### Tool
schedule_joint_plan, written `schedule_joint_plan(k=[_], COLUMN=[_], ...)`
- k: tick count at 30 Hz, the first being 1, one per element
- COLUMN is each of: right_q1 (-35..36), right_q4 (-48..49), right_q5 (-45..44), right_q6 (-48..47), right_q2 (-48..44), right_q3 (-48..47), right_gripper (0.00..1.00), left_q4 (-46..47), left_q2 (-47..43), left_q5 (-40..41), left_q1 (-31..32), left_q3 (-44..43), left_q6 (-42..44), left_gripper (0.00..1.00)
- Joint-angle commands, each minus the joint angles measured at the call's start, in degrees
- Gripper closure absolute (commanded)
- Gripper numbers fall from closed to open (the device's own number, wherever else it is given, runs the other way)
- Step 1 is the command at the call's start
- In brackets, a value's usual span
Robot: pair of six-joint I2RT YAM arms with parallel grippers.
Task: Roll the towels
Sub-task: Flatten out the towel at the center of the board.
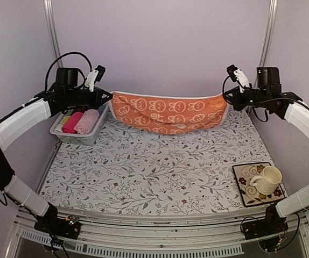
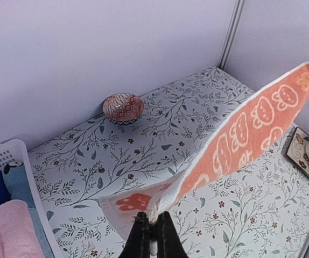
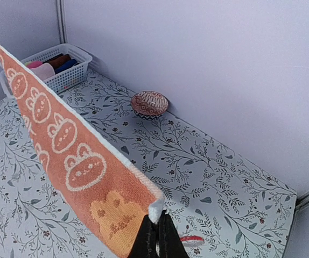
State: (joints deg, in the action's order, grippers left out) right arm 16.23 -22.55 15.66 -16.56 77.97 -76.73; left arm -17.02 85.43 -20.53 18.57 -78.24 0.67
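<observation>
An orange towel [image 1: 168, 112] with cream bunny faces hangs stretched between my two grippers above the back of the table, sagging in the middle. My left gripper [image 1: 110, 95] is shut on its left corner, and in the left wrist view [image 2: 153, 220] the white hem is pinched between the black fingers. At the towel's right corner my right gripper [image 1: 225, 97] [image 3: 159, 220] is also shut on the cloth. The towel [image 2: 251, 129] [image 3: 63, 145] runs taut from one gripper to the other. A light pink towel [image 1: 88, 121] [image 2: 14, 226] lies rolled in the basket.
A white basket [image 1: 79, 137] at the back left holds magenta and blue rolled cloths beside the pink one. A patterned red bowl [image 2: 123, 107] [image 3: 149, 103] stands by the back wall. A cream mug [image 1: 266, 180] sits on a floral tile [image 1: 246, 193] at the front right.
</observation>
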Motion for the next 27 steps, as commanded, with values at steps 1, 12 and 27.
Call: schedule_joint_plan(k=[1, 12, 27], right_q1=[0.0, 0.0, -0.1], right_q4=[5.6, 1.2, 0.0], right_q5=[8.0, 1.1, -16.2], right_q6=[-1.3, 8.6, 9.2], right_q2=[-8.1, -13.9, 29.0], right_q3=[4.7, 9.7, -3.1], right_gripper=[0.98, 0.98, 0.98], left_q4=[3.6, 4.1, -11.3], left_q2=[-7.7, -21.4, 33.2], left_q5=[-5.7, -10.4, 0.6], left_q1=[-0.3, -0.3, -0.6], left_q3=[6.4, 20.9, -11.4], left_q6=[3.8, 3.0, -1.4], left_gripper=[1.0, 1.0, 1.0])
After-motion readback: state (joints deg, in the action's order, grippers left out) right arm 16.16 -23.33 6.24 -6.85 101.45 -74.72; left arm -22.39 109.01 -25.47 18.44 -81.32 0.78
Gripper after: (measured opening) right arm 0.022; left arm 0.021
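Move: Each hand already holds a towel corner high up. The board's center, where the towel goes, is roughly level with the left hand (some 2 cm nearer), 25 cm to its right and 30 cm below, and level with the right hand, about 28 cm to its left and 32 cm below. From the left hand, the bowl lies about 30 cm ahead and 23 right, the basket 16 ahead and 22 left; the mug tray lies 18 cm back and 19 right of the right hand, all near table height. Keeping the towel's corners pinched, both arms first pull back together about 10 cm towards the base, the right one also rising some 7 cm, with the fingertips tipping up a little. They then turn and sweep forward and steeply down over the board, some 13 cm forward and 20 to 27 cm down from the turning point, fingers tipping down some 30 to 40 degrees and staying shut as they lay the near part of the towel down ahead of the far edge. ##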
